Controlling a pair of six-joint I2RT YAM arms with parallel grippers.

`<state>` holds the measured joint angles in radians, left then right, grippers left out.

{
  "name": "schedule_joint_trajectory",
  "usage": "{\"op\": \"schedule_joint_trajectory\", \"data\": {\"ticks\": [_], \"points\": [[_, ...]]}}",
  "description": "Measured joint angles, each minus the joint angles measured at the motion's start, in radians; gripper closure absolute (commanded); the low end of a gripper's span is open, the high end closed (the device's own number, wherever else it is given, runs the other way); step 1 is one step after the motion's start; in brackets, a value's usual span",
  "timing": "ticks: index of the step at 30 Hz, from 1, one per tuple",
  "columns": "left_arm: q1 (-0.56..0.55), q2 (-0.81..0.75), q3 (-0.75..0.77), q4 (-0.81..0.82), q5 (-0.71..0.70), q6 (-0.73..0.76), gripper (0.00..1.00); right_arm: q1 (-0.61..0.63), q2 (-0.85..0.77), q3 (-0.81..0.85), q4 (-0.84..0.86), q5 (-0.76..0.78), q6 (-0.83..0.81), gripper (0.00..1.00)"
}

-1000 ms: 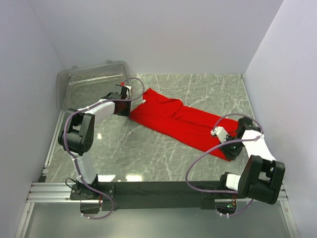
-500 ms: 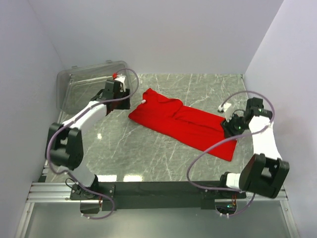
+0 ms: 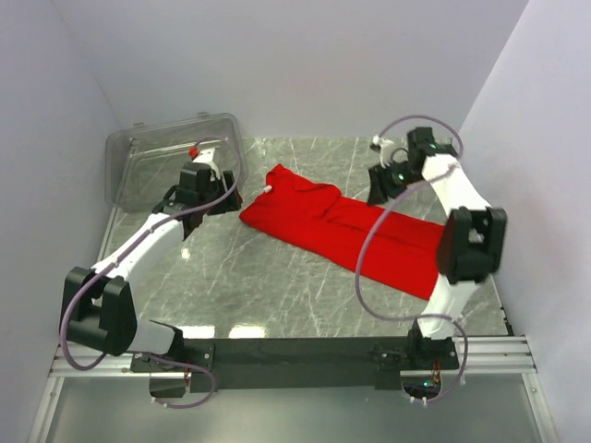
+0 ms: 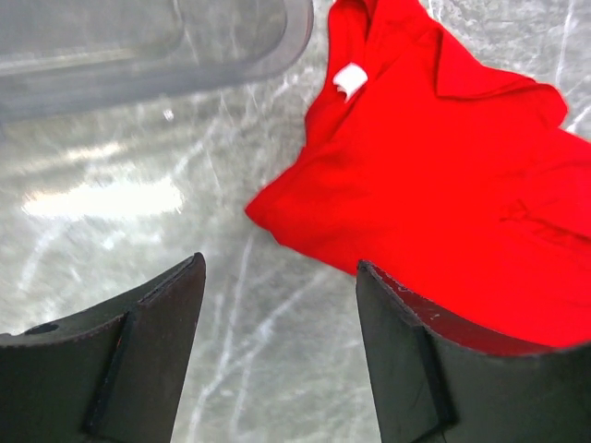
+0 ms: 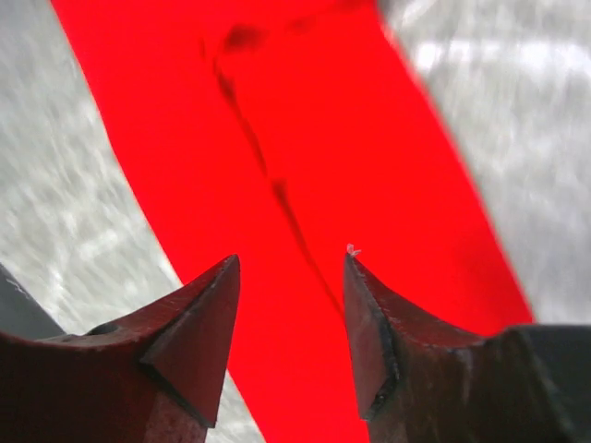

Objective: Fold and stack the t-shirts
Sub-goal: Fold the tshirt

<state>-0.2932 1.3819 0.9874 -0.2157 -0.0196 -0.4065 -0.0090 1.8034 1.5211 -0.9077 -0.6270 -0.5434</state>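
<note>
One red t-shirt (image 3: pixel 332 231) lies on the marble table as a long folded strip, running from far left to near right. A white label (image 4: pixel 349 78) shows at its far-left end. My left gripper (image 3: pixel 226 198) hovers just left of that end, open, with only bare marble between its fingers (image 4: pixel 277 277); the red cloth (image 4: pixel 443 166) lies ahead and to the right. My right gripper (image 3: pixel 379 191) hangs over the strip's far edge near its middle. It is open above the red cloth (image 5: pixel 305 120), and its fingers (image 5: pixel 291 263) hold nothing.
A clear plastic bin (image 3: pixel 157 166) lies at the far left, close behind the left gripper, and its rim (image 4: pixel 138 46) shows in the left wrist view. White walls close off the left, back and right sides. Purple cables loop off both arms.
The left gripper let go of the shirt's left end, opened wide and drew back towards the bin. The right arm swung from the shirt's near right end to its far edge.
</note>
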Motion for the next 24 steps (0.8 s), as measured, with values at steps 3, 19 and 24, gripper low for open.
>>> {"op": "schedule_joint_trajectory", "data": {"ticks": [3, 19, 24], "points": [[0.002, -0.034, -0.048, 0.013, 0.011, -0.056, 0.28, 0.039, 0.172, 0.184, 0.01, -0.027, 0.102, 0.43], [0.003, -0.282, -0.212, 0.008, 0.023, -0.263, 0.29, 0.147, 0.575, 0.586, 0.086, 0.011, 0.452, 0.42], [0.003, -0.333, -0.232, 0.0, 0.023, -0.293, 0.29, 0.147, 0.602, 0.588, 0.095, 0.017, 0.49, 0.43]]}}
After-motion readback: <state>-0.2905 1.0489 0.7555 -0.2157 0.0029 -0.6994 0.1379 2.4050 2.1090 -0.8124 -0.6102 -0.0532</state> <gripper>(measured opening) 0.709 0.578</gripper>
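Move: The far edge of the t-shirt, at the bulge beside the collar fold, lies about 12 cm ahead of the open right hand, 10 cm to its left and some 12 cm below. From that hand, the white tag is about 11 cm ahead and 28 cm left; the shirt's near right corner is roughly 21 cm back and 12 cm right. From the left hand, that far edge is some 12 cm ahead and 23 cm right, 14 cm below. Touching nothing yet, the right hand sweeps forward and left over the shirt towards the bulge in its far edge, about 12 cm out and 9 cm left, sinking 7 cm as it slows, fingers kept open and wrist turning clockwise and tipping down. The empty left hand draws back about 6 cm, away from the shirt's left corner, rising slightly and rolling its left side down some 15 degrees, fingers still open. ##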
